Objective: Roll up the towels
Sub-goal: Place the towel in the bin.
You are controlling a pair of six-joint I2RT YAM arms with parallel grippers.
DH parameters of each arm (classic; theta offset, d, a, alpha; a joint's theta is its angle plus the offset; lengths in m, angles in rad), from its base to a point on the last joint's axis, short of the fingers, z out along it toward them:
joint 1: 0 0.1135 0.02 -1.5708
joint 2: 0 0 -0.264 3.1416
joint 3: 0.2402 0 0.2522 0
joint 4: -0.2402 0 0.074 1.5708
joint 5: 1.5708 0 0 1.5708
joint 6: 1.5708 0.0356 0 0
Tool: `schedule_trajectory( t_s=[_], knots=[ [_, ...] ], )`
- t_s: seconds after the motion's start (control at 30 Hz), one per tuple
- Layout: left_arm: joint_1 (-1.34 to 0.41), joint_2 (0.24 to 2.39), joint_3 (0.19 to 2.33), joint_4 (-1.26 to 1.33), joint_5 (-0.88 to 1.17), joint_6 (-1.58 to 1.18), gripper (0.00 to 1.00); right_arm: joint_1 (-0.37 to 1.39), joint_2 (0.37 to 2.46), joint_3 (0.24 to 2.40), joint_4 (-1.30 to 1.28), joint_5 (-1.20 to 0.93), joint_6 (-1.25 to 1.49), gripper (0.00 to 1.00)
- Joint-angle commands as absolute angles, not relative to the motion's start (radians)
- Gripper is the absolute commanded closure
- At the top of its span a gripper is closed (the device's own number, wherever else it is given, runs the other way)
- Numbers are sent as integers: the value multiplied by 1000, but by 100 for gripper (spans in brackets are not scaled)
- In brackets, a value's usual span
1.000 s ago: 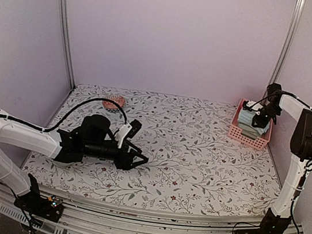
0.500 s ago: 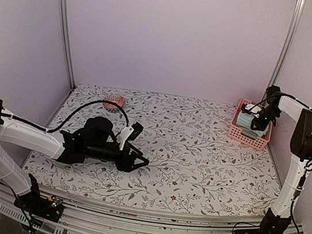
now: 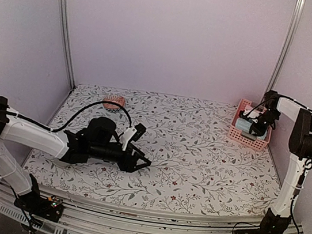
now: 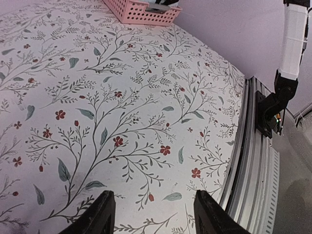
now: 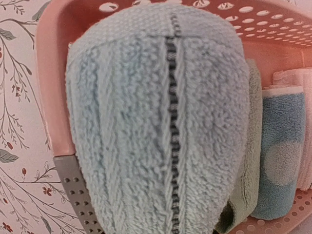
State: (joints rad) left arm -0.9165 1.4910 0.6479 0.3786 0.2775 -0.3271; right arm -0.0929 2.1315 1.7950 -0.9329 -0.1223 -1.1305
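In the right wrist view a rolled light blue towel (image 5: 146, 122) fills the frame, and the basket's grey handle shows at its lower left; the fingers are hidden behind it. My right gripper (image 3: 258, 124) is shut on this towel, low inside the pink basket (image 3: 240, 132). A pale sage green towel (image 5: 243, 195) lies rolled in the basket, right beside the blue one. My left gripper (image 3: 142, 163) hovers just above the table at front left. Its fingers are open and have nothing between them (image 4: 153, 207).
The basket (image 5: 48, 97) also holds a rolled blue towel with a pale dot and a pink towel (image 5: 292, 78). A small reddish-pink object (image 3: 113, 102) sits at the back left of the floral tablecloth. The table's metal front rail (image 4: 253, 161) runs close to the left gripper.
My right gripper has come down with the light blue towel into the basket. The left arm has edged slightly to the right, jaws still open.
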Motion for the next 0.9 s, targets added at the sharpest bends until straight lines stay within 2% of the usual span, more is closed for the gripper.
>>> schedule_trajectory(
  t_s=[0.0,0.37,0.47,0.7,0.87],
  knots=[
    [-928,1503,676,398,287,-321,44,-98,2208,1847,-1038,-143,-1143,90],
    [-928,1515,682,391,284,-319,44,-100,2312,1923,-1094,-159,-1149,88],
    [-928,1522,689,390,285,-318,44,-100,2326,1922,-1098,-163,-1138,80],
    [-928,1545,714,377,295,-307,44,-102,2268,1922,-1103,-190,-1134,54],
    [-928,1571,726,381,309,-305,44,-106,2230,1925,-1135,-197,-1142,45]
  ],
)
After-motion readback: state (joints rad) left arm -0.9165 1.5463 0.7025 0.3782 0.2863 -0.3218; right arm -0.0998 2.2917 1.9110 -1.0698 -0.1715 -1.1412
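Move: The right hand holds the light-blue towel roll over the bin; the free space at the bin's near end lies about 4 cm below the hand and 2 cm left, 1 cm back. In the bin at much the same depth, each some 3 cm left, lie the green towel about 5 cm ahead, the blue towel 11 and the pink towel 16. From the left hand that space is roughly 26 cm ahead, 48 cm right and 8 cm down. Right hand lowers the towel roll some 5 cm into the bin's near end, tilting slightly, fingers then opening. ##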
